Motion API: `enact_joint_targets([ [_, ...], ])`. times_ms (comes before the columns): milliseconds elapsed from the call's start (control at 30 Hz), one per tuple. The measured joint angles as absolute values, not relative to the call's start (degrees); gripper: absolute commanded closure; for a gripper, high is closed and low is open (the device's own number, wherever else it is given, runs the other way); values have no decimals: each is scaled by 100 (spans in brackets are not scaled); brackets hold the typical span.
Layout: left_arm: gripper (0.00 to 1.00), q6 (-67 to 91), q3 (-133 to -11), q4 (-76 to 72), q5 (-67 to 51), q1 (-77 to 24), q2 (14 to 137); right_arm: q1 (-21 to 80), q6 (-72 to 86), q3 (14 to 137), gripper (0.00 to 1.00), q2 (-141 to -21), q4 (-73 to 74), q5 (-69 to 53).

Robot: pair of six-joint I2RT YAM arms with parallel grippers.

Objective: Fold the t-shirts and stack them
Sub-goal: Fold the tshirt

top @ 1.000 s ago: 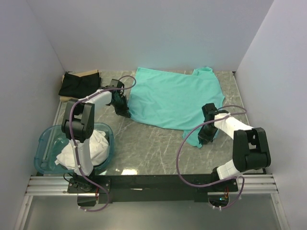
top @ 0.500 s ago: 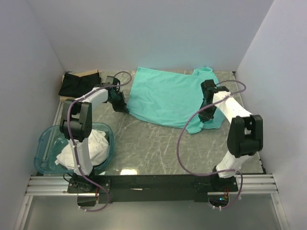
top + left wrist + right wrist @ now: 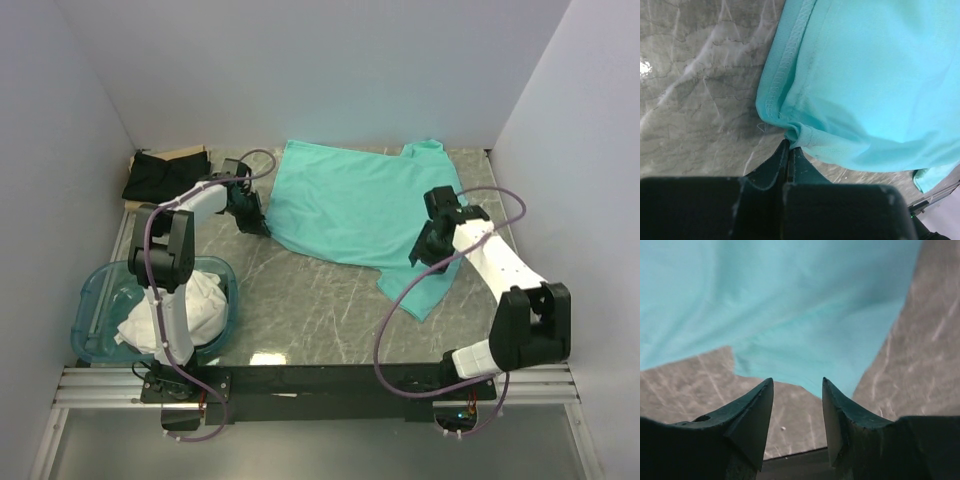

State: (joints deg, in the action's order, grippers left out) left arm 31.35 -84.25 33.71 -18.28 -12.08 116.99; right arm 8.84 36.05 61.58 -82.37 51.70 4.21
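The mint-teal t-shirt (image 3: 360, 205) lies spread across the back middle of the table, with a flap (image 3: 420, 290) reaching toward the front right. My left gripper (image 3: 262, 228) is shut on its near left hem corner; in the left wrist view the black tips (image 3: 789, 145) pinch the bunched teal hem (image 3: 800, 131). My right gripper (image 3: 425, 255) hovers over the flap, open with nothing between its fingers (image 3: 797, 382) and teal cloth (image 3: 790, 305) beyond them. A folded black t-shirt (image 3: 165, 175) rests at the back left. White t-shirts (image 3: 195, 305) are crumpled in the tub.
The translucent blue tub (image 3: 95, 300) stands at the front left beside the left arm's base. A tan cardboard sheet (image 3: 186, 151) lies under the black shirt. White walls close in the back and both sides. Grey marbled tabletop (image 3: 300, 300) shows in front of the teal shirt.
My right gripper has opened and let go of the teal shirt's right flap, which now lies longer toward the front. The left gripper shifted slightly back, still pinching the hem.
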Motion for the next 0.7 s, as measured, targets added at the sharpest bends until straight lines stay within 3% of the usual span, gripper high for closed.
enact_joint_targets([
  [333,100,3135,-8425,3380,-1870,-1208,11813,823,4007,4742,52,-7756,5162,198],
  [700,100,3138,-8425,3374,-1885,-1208,11813,825,4134,4088,52,-7717,5015,73],
])
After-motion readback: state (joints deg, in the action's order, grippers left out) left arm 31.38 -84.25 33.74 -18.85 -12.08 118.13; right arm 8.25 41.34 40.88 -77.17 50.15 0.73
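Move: Behind and below the right hand lies the outer corner of the t-shirt's near sleeve, about 9 cm back, 1 cm to the left and 9 cm down. The sleeve's inner cuff corner is roughly level with the hand and 11 cm to its left, while the middle of the shirt body lies some 23 cm ahead and 15 cm left. From the left hand, the outer corner is about 23 cm back, 30 cm right and 3 cm lower. Sweeping back towards the robot about 10 cm and sinking some 7 cm, the right hand comes down from over the shirt to the sleeve's outer corner, easing off as it nears. Its fingers stay half open and tip about 15 degrees to point nearly straight down, with the corner between them. The left hand keeps the hem corner pinched and lowers it about 1 cm. ##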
